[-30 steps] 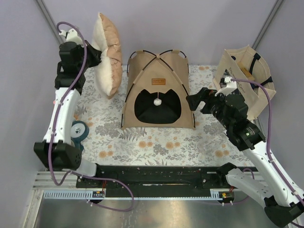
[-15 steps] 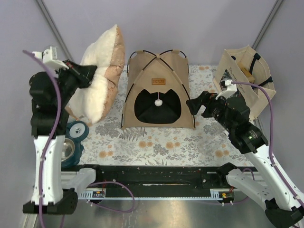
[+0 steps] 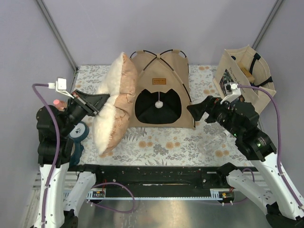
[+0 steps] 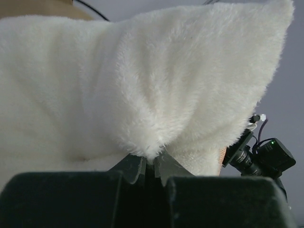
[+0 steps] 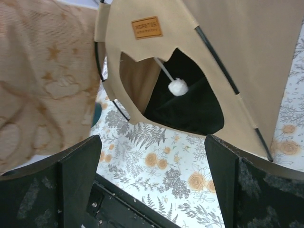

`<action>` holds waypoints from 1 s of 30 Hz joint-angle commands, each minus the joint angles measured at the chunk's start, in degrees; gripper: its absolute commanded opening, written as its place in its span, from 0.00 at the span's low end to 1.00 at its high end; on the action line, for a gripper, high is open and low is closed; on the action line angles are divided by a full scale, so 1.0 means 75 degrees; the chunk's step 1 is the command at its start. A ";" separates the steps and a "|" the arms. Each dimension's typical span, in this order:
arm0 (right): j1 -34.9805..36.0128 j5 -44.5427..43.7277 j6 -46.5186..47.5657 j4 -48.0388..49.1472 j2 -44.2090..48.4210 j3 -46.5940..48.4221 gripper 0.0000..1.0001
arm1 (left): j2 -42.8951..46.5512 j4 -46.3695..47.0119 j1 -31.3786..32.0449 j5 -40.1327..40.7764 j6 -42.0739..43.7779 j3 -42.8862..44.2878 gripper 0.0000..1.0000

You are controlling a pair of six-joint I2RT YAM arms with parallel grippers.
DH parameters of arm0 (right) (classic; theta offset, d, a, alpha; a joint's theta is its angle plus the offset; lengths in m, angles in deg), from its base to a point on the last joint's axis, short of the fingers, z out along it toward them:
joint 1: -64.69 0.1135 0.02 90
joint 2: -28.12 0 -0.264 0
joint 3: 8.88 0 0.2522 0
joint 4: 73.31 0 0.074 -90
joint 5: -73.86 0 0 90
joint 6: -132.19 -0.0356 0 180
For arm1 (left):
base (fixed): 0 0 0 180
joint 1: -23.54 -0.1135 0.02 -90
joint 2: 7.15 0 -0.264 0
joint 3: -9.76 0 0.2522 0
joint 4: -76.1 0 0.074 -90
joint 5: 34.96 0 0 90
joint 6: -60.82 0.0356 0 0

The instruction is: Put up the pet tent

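The tan pet tent (image 3: 164,76) stands erected at the back middle of the floral mat, its arched doorway (image 3: 157,108) facing me with a white pom-pom (image 3: 159,103) dangling in it. In the right wrist view the tent (image 5: 223,52) fills the upper frame, with its brown label (image 5: 147,27) and pom-pom (image 5: 178,87). My left gripper (image 3: 100,100) is shut on the edge of a fluffy cushion (image 3: 114,109), white on one side and tan on the other, held upright just left of the doorway. The white cushion (image 4: 142,80) fills the left wrist view. My right gripper (image 3: 198,110) hovers open beside the tent's right front corner.
A beige tote bag (image 3: 247,78) stands at the back right. A teal pet bowl (image 3: 78,133) sits at the mat's left edge, partly behind the left arm. The black base rail (image 3: 152,175) runs along the near edge of the floral mat (image 3: 180,142).
My left arm has swung the cushion from the back left corner forward and right, until it hangs beside the tent's doorway. The right arm drifted slightly forward, still open.
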 commanded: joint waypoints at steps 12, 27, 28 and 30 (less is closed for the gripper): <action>-0.0014 0.0880 -0.0386 0.0066 -0.0099 -0.0357 0.99 | -0.1810 0.2189 0.5525 0.3721 -0.0512 -0.2015 0.03; -0.0014 0.0857 0.0095 0.1212 0.0113 -0.2348 0.99 | -0.1943 0.1698 0.6326 0.4989 0.1421 -0.2576 0.97; -0.0025 0.0857 0.0049 0.1505 0.0078 -0.2559 1.00 | -0.1674 0.1593 0.6337 0.5071 0.1526 -0.2659 0.98; -0.0014 0.0915 -0.0068 0.2149 -0.0039 -0.2946 0.99 | -0.1182 0.1347 0.6326 0.5142 0.1679 -0.2904 0.99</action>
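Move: The left hand holds the cushion up high; the tent opening lies about 14 cm ahead of it, 20 cm to its right and 32 cm below. The blue feeder sits 8 cm ahead, 18 cm to its left and 42 cm down. From the empty right hand the tent opening is some 12 cm ahead, 16 cm left and 22 cm below, the canvas bag 22 cm ahead, 21 cm right and 20 cm below. Left hand swings the cushion some 20 cm down and rightward towards the tent, releasing; open right hand sinks. ##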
